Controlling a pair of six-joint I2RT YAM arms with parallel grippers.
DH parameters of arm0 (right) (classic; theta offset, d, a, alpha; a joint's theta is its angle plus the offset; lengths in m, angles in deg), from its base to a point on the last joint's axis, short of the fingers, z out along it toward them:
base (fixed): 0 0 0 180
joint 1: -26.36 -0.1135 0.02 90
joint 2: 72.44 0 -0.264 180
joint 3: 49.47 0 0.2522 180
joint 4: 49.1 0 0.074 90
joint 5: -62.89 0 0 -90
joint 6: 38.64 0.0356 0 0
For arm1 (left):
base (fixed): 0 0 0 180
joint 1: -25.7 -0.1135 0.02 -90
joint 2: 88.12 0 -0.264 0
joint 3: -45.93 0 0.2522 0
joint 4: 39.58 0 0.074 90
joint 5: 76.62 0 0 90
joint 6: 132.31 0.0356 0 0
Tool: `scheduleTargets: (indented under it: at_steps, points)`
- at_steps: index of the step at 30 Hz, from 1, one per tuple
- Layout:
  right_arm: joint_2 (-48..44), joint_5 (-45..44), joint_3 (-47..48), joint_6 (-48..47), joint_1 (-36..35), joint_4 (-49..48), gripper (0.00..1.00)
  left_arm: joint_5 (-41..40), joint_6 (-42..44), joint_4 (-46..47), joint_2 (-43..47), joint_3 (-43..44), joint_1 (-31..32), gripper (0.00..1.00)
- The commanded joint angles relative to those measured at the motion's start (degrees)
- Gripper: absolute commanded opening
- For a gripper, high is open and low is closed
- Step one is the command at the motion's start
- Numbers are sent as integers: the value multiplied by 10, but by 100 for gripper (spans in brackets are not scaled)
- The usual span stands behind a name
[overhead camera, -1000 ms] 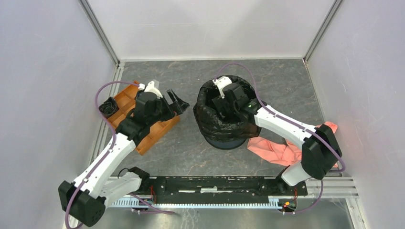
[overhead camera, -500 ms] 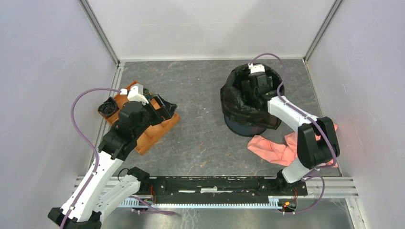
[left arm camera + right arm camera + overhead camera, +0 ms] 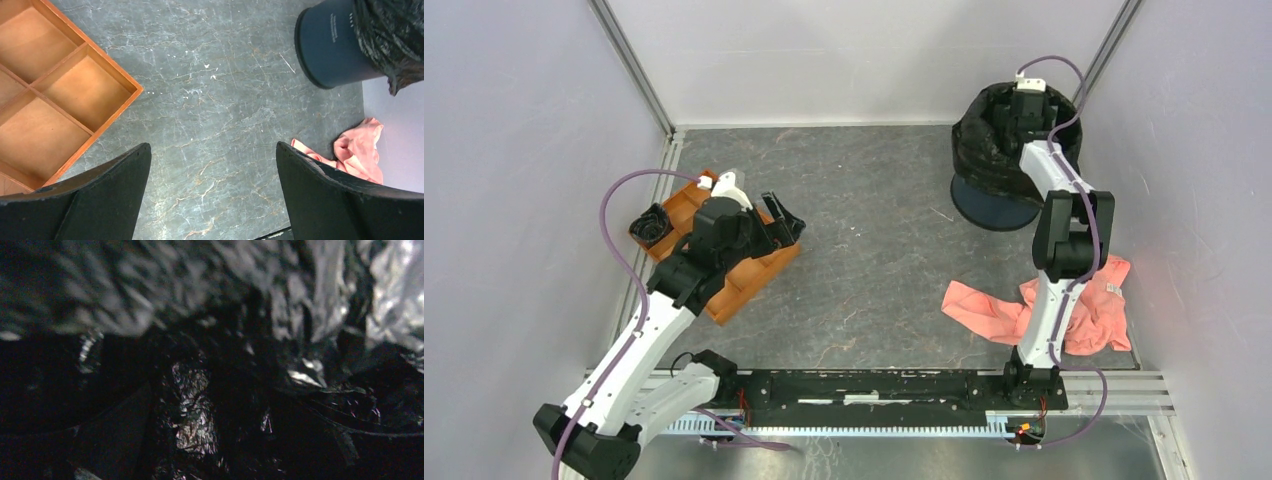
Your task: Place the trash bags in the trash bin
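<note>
The navy trash bin (image 3: 989,205) stands in the far right corner with a black trash bag (image 3: 982,150) draped over its rim. Both show in the left wrist view, the bin (image 3: 330,45) and the bag (image 3: 392,35). My right gripper (image 3: 1022,122) reaches down inside the bin. Its wrist view shows only dark crinkled film (image 3: 195,415) between fingers that stand wide apart. A small black wad of bag (image 3: 650,224) lies at the left end of the orange tray (image 3: 754,275). My left gripper (image 3: 784,222) is open and empty beside the tray's right edge (image 3: 60,95).
A pink cloth (image 3: 1024,310) lies on the floor at the right, by the right arm's base, and shows in the left wrist view (image 3: 357,150). White walls close in the back and both sides. The bin is near the right wall.
The bin and its bag have moved from the middle of the floor to the far right corner, with my right gripper inside it. The left arm shifted slightly over the tray.
</note>
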Motion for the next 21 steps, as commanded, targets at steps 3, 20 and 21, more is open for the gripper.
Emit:
scheduleTargets:
  at_steps: [3,20,21]
  points:
    - [93,43,161,-36,45,-35,94,38,19,41,-28,28,2,100]
    - [-109,140,132,38,54,79,95,144,41,20,-14,74,3,100]
    - [-116,140,139,37,53,89,95,146,49,14,-12,85,3,100]
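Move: The lined trash bin already surrounds the right hand, whose open fingers are near the inside of its far right wall. The bin's middle lies about 10 cm back and 8 cm to the left, roughly level with the hand. The back wall stands some 11 cm straight ahead; the side wall is about 16 cm to the right, level with the hand. From the left hand, the bin is roughly 19 cm ahead, 54 cm right and 9 cm lower. Still bearing on the bag-lined inside of the bin's far right side, the open right hand shoves the bin about 5 cm forward and nearly as far right, towards the back right corner. It then draws back about 4 cm and slightly left while rising clear of that wall, faster at the end, fingers wide open. Meanwhile the open left hand drifts about 4 cm right, turning some 10 degrees clockwise. ##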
